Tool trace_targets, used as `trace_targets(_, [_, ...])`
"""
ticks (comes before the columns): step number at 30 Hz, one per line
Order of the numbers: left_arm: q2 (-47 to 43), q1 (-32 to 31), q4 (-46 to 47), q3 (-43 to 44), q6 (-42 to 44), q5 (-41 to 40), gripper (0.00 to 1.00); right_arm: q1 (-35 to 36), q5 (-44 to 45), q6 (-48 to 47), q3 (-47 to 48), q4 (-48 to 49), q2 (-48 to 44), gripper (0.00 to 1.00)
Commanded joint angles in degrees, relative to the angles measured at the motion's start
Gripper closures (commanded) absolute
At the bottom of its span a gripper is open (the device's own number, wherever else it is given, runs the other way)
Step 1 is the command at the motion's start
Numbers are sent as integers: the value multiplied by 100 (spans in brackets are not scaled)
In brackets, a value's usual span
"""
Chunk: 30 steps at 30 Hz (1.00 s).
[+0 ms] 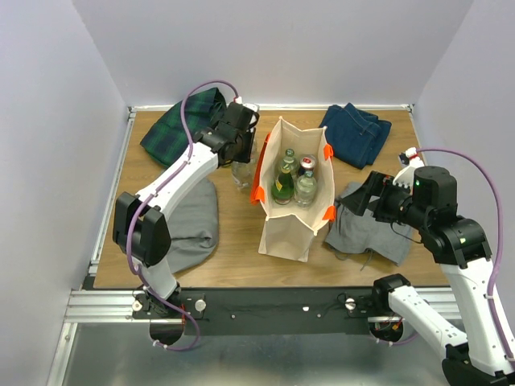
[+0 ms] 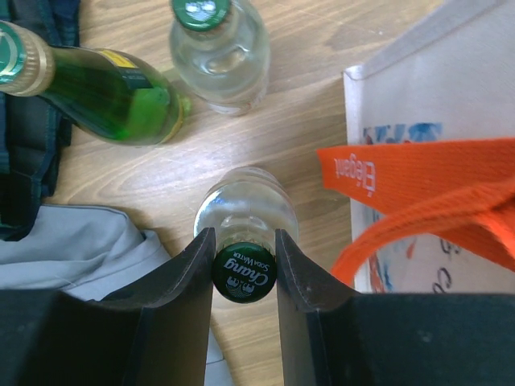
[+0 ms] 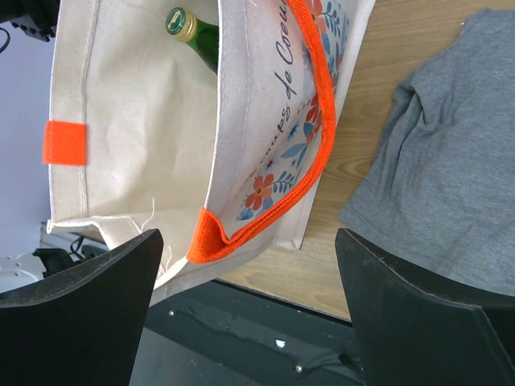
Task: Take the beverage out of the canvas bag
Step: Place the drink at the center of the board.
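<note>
The beige canvas bag (image 1: 294, 205) with orange handles stands upright mid-table, and a green bottle (image 1: 282, 183), a clear green-capped one and a red-topped can (image 1: 306, 181) show inside it. My left gripper (image 2: 245, 238) is shut on the neck of a clear soda-water bottle (image 2: 245, 272) with a green cap, just left of the bag (image 2: 434, 104) and outside it. A green bottle (image 2: 113, 92) and a clear bottle (image 2: 219, 52) stand on the wood beyond it. My right gripper (image 3: 249, 241) hangs open beside the bag's right rim (image 3: 265, 201), with nothing between its fingers.
A dark plaid cloth (image 1: 173, 129) lies at the back left and a blue cloth (image 1: 358, 133) at the back right. Grey cloths lie left (image 1: 193, 225) and right (image 1: 366, 229) of the bag. Walls close three sides.
</note>
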Motion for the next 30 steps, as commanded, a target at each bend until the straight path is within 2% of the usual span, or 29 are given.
trace_targets(1, [-79,173,659,142,-19,-246,100,25,91,-25,59,-41,-38,3])
trace_targets(17, [-61,508,1090,-166,-28,-544,100,25,-32,-16,-28,196,129,3])
trace_targets(30, [-8,543,1266,-271,-2,-694,100,25,-41,-8,-72,249,155,3])
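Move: The left gripper already holds the clear bottle upright by its cap end. The free spot on the board for it lies about 3 cm ahead and 4 cm left, its surface some 19 cm below the hand. The other clear bottle stands about 10 cm ahead and 1 cm right, the green bottle 10 cm ahead and 7 cm left; the canvas bag's middle is some 15 cm right and 4 cm back. From the right hand the spot lies roughly 20 cm ahead, 36 cm left and 27 cm down. Keep the grip on the clear bottle and carry it some 5 cm left and forward, away from the bag and in towards the green bottle. Travel level at first, then sink about 1.5 cm towards the board on the way and ease to a stop, turning the wrist a little counter-clockwise. Keep the fingers closed on the bottle throughout. ##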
